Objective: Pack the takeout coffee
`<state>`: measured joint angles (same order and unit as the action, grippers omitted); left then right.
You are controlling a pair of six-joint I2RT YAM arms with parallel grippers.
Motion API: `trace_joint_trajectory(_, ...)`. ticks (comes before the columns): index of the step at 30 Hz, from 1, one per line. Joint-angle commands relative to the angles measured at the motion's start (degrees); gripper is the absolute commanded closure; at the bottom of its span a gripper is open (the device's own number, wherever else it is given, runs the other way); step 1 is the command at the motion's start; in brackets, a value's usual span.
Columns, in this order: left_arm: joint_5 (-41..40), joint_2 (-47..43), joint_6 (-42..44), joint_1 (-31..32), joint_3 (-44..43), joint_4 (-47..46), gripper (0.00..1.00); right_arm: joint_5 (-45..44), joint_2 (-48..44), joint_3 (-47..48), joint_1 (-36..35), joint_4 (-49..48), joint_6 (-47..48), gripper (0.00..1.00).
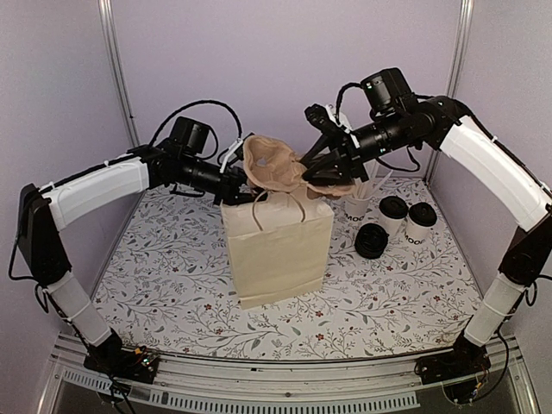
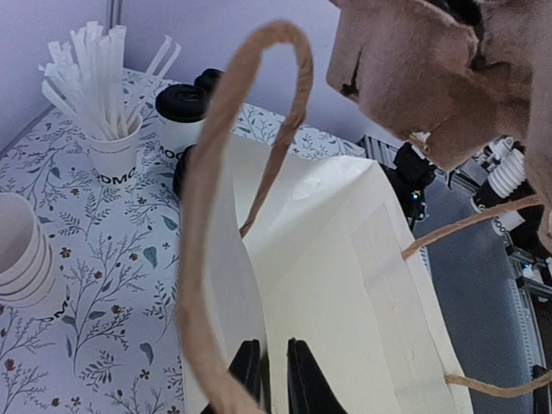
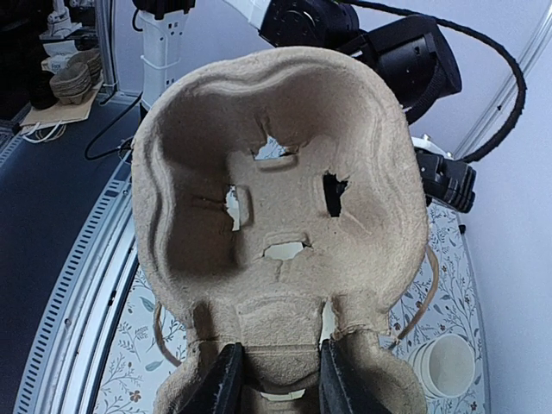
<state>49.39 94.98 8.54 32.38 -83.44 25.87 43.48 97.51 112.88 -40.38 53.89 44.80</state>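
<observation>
Two takeout coffee cups, white with black lids, stand at the right of the table (image 1: 392,211) (image 1: 422,222); one shows in the left wrist view (image 2: 181,119). A tall cream paper bag (image 1: 278,250) stands in the middle. My left gripper (image 1: 235,185) is at the bag's upper left edge, and its jaws (image 2: 274,373) are part open at the bag's wall (image 2: 345,259). My right gripper (image 1: 323,168) holds a brown pulp cup carrier (image 1: 274,164) tilted above the bag's mouth. Its jaws (image 3: 278,379) grip the carrier's middle rib (image 3: 276,216).
A white cup of straws (image 1: 358,205) (image 2: 110,147) stands behind the coffees. A stack of black lids (image 1: 371,241) lies in front of them. A stack of empty white cups (image 2: 26,259) (image 3: 444,366) sits behind the bag. The bag's loop handle (image 2: 224,172) arches across the left wrist view.
</observation>
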Motion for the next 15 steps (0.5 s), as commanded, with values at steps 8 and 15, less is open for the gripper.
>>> trace_joint_trajectory(8, 9.7, 2.49, -0.78, 3.36, -3.46, 0.72, 0.88, 2.63, 0.04, 1.43, -6.1, 0.42, -0.5, 0.7)
trace_joint_trajectory(15, 6.19, 2.16, -1.51, 3.47, -2.93, 0.06, 0.51, 4.15, 0.73, -0.02, -7.46, -0.23, -1.27, 0.7)
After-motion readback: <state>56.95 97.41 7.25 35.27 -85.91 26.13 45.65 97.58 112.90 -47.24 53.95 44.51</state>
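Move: My left fingers are already pinching the far rim of the paper bag, whose middle lies about 6 cm back, 7 cm to the right and 13 cm below them. The stack of cups stands some 14 cm ahead and 7 cm right of that hand. From my right hand, holding the cup carrier, the bag's middle is roughly 2 cm back, 6 cm left and 23 cm down; the black lids are about 5 cm ahead and 18 cm right, the straw cup 18 cm ahead and 16 cm right. With my left hand I draw the pinched rim back about 3 cm and a little less to the right, turning it clockwise by some 10 degrees. Then, as the pull eases out, I open those fingers to let go of the paper. Meanwhile my right hand keeps its grip on the carrier and swings it level, about 5 cm back and 3 cm left, over the bag's mouth, turning slightly counter-clockwise. ##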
